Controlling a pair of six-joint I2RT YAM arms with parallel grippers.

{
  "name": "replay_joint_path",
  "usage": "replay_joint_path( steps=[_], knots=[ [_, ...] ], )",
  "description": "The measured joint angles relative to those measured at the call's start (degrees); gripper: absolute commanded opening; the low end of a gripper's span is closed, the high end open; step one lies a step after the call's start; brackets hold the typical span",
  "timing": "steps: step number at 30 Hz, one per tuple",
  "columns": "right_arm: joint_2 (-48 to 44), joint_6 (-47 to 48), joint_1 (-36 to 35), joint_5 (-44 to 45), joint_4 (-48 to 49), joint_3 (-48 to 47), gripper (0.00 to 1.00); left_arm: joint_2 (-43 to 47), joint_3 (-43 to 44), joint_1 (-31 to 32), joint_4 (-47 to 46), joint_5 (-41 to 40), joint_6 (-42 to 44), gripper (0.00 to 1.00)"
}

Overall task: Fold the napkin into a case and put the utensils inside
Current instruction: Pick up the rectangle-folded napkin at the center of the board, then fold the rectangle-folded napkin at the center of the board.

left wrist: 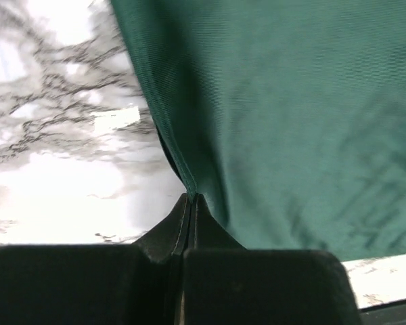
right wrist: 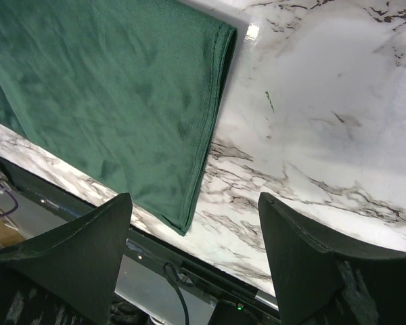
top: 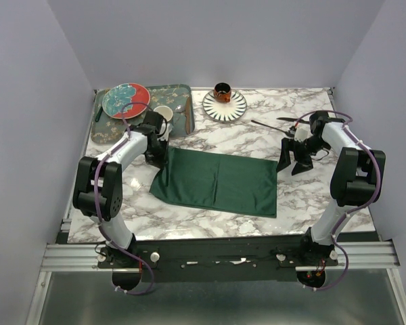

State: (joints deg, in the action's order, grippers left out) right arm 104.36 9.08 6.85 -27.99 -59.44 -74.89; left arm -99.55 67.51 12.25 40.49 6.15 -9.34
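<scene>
The dark green napkin (top: 216, 181) lies spread on the marble table as a wide rectangle, not a narrow case. The middle of its left edge is raised off the table. My left gripper (top: 160, 153) is shut on that edge, and the left wrist view shows the hem pinched between the closed tips (left wrist: 191, 198) with the napkin (left wrist: 291, 122) hanging away from them. My right gripper (top: 294, 160) stands open just off the napkin's right edge. In the right wrist view its fingers (right wrist: 195, 198) hold nothing, beside the napkin's far-right corner. The black utensils (top: 269, 126) lie behind the right gripper.
A green tray (top: 183, 91) at the back left holds a red and teal plate (top: 125, 100), a white cup (top: 163, 114) and a silver spoon (top: 180, 108). A striped plate (top: 233, 108) carries a small cup (top: 222, 90). The table's front edge (right wrist: 216, 254) runs well in front of the right gripper.
</scene>
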Motion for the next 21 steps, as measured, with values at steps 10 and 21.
replay_joint_path(
  steps=[10,21],
  knots=[
    [0.0,0.0,0.0,-0.2,0.0,0.0,0.84,2.3,5.2,8.5,1.2,3.0,-2.0,0.00],
    [0.0,0.1,0.0,-1.2,0.1,0.5,0.80,-4.0,12.2,19.9,0.1,8.2,-7.9,0.00]
  ],
)
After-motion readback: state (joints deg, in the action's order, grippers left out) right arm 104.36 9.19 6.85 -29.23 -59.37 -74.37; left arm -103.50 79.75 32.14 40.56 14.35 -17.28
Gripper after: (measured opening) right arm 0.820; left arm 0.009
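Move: Already pinched at the napkin's left edge, the left hand has the centre crease about 21 cm to its right and 6 cm back, some 3 cm below. The napkin's right edge runs about 45 cm to its right and 7 cm back; the white mug stands some 18 cm ahead, level sideways, and the striped plate roughly 23 cm ahead and 24 cm right. For the right hand, the crease is about 29 cm left and 4 cm back. Sweeping about 16 cm to the right, the left hand carries the pinched left edge of the napkin over the cloth towards the centre crease, rising some 5 cm, mostly early on, then travelling nearly level. The fingers keep shut on the cloth while the wrist turns clockwise about 15 degrees and tilts a little. ##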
